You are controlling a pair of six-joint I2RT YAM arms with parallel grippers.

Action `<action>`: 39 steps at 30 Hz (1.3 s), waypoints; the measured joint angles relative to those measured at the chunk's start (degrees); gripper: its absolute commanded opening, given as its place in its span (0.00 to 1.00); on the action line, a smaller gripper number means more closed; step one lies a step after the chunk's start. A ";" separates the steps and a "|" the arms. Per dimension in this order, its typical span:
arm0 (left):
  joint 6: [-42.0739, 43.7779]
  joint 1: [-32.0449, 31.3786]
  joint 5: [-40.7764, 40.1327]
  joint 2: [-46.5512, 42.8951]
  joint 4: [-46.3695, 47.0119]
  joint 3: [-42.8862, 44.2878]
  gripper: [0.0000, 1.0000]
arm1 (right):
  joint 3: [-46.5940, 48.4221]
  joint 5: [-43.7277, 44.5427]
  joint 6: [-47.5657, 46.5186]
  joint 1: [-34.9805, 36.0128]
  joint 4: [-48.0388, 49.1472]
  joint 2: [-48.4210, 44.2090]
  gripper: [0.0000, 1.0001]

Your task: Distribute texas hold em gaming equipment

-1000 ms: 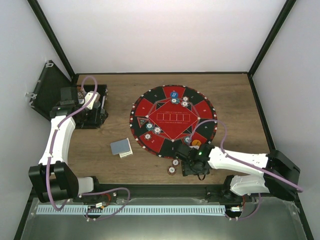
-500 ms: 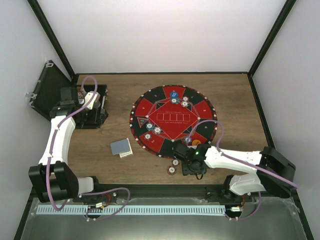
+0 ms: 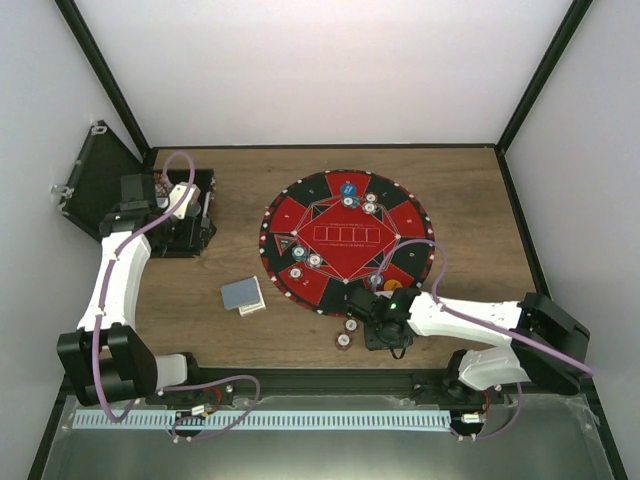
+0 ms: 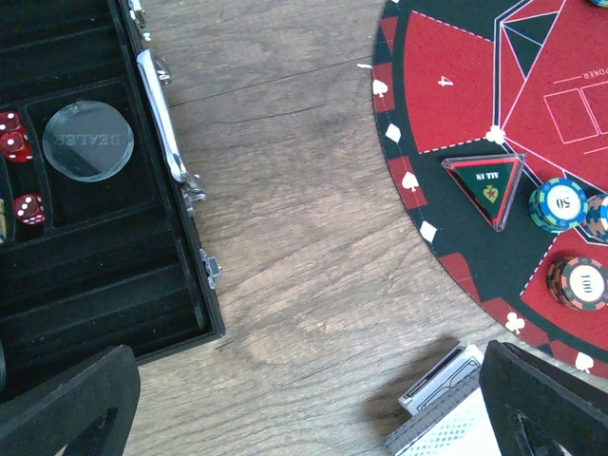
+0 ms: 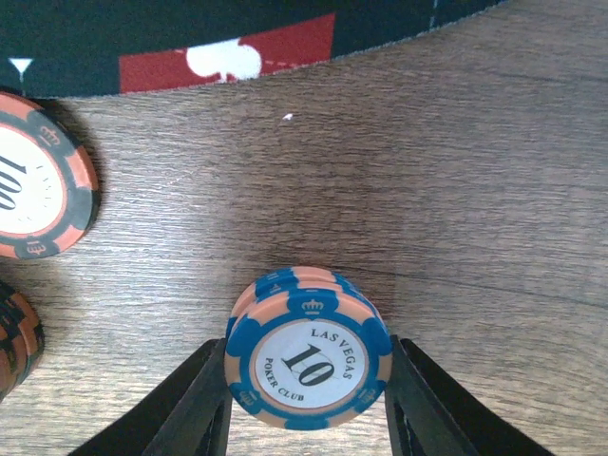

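Observation:
A short stack of blue-and-peach "10" poker chips [image 5: 309, 366] rests on the wood just off the mat's near edge. My right gripper [image 5: 309, 399] is shut on it, one black finger pressed to each side. In the top view that gripper [image 3: 385, 335] is low beside two loose chips [image 3: 347, 332]. A grey-and-orange "100" chip [image 5: 33, 195] lies to the left in the right wrist view. The grey-blue card deck [image 3: 243, 294] lies left of the mat. My left gripper [image 4: 313, 389] hangs open over bare wood, next to the case.
The round red-and-black mat [image 3: 325, 215] carries several chips, a blue button [image 3: 347, 187] and an "ALL IN" triangle [image 4: 486, 185]. The open black case [image 4: 85, 285] at the left holds a clear dealer disc [image 4: 87, 141] and red dice [image 4: 11, 142]. A card box [image 4: 446, 370] lies by the deck.
The right gripper's fingers have closed in onto the blue-and-peach chip stack, and that arm has shifted slightly left. The left arm has not moved.

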 measured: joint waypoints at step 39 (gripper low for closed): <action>11.21 0.09 0.68 -0.11 -5.64 -0.13 1.00 | 16.61 2.14 -22.62 -35.91 10.36 16.55 0.29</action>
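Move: The right hand already grips the upper "10" chips at the near edge. The open board spot just beyond the orange disc lies about 19 cm ahead and 5 cm right, 2 cm lower. The orange disc is 13 cm ahead and 3 cm right; the green chip stack 15 cm ahead, 1 cm left; the near brown stack 3 cm ahead and 7 cm left. From the left hand that spot is roughly 47 cm right, 4 cm back and 18 cm below. Still pinching the upper "10" chips, the right fingers lift them off the rest of the stack and keep their grip, arcing some 19 cm forward and finally 5 cm right. The hand rises about 8 cm, passes onto the board, then sinks 6 cm towards the spot beyond the orange disc, turning about 15 degrees clockwise. Late on, the empty left hand eases 2 cm back and slightly down, turning a little clockwise. ##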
